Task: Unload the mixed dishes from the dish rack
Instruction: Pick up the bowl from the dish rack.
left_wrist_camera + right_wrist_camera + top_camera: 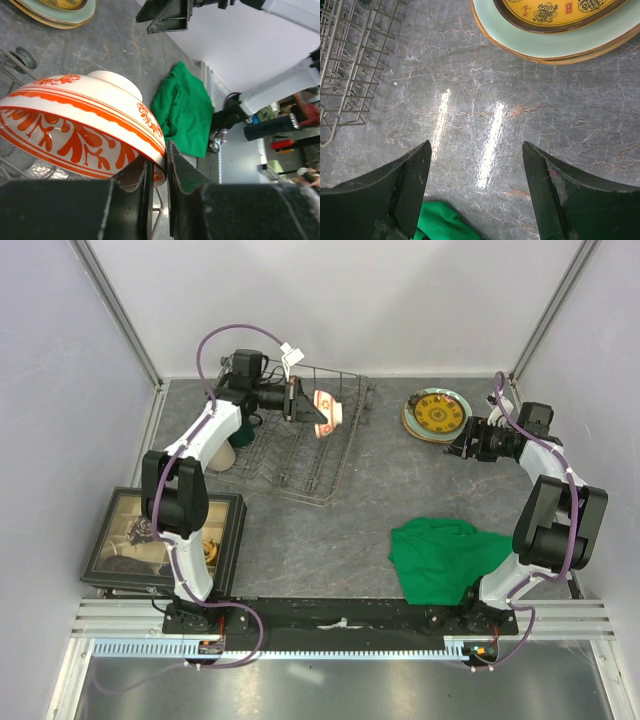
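Observation:
My left gripper [303,400] is shut on the rim of the small red-and-white bowl [326,411], held tilted above the far part of the grey wire dish rack [300,455]. In the left wrist view the bowl [75,130] fills the left, its rim pinched at the gripper [161,161]. A yellow-patterned plate [437,413] lies on a mint-green plate [545,46] and a cream one, stacked on the table at the back right. My right gripper [462,445] hovers open just in front of that stack, nothing between its fingers [415,165]. A beige cup [222,455] and a dark green mug [247,430] stand at the rack's left end.
A green cloth [445,555] lies crumpled on the table's near right. A black-framed compartment tray [165,540] sits at the near left, beside the left arm. Walls and metal posts close in the back and both sides.

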Controlling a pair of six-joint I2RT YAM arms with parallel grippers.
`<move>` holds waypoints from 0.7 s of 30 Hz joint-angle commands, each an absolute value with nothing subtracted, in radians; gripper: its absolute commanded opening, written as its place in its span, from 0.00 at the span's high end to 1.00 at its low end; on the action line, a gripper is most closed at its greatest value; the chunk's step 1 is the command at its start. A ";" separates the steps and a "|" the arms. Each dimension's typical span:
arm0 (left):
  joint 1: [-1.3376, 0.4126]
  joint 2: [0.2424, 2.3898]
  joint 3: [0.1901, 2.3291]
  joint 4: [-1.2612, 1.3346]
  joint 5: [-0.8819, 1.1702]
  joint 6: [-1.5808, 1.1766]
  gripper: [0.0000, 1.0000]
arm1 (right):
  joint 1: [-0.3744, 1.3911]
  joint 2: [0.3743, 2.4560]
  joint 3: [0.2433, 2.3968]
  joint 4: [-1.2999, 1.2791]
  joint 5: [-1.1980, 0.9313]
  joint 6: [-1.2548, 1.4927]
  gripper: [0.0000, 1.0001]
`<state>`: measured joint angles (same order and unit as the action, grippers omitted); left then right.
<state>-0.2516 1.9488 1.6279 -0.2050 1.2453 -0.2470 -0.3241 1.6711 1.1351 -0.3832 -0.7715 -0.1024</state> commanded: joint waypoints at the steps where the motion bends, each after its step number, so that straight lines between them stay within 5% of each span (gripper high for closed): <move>1: -0.339 1.905 1.793 -0.538 1.118 0.061 0.98 | -0.328 1.645 1.154 -0.370 -0.778 -0.120 0.19; 21: -0.756 2.220 2.364 -1.077 0.448 0.535 0.98 | -0.459 1.428 1.144 -0.314 -0.574 -0.055 0.19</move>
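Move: The bowl, already pinched by its rim in the left hand, hangs over the right part of the rack, whose middle is about 5 cm ahead, 8 cm left and 20 below. Open table for it lies some 24 cm right and 5 back, with the plate stack about 28 cm right and 11 ahead, and the green cloth 30 right and 20 back. From the right hand that spot is some 8 cm left and 5 back. The bowl rides in the left hand's unchanged rim grip some 12 cm to the right and 5 cm back, off the rack towards the open table, rising 2–3 cm before sinking nearly 5. The wrist turns about 40 degrees, tipping the fingers from sideways to steeply down. Meanwhile the empty, open right hand draws away from the plate stack, rightward and up about 6 cm each. ##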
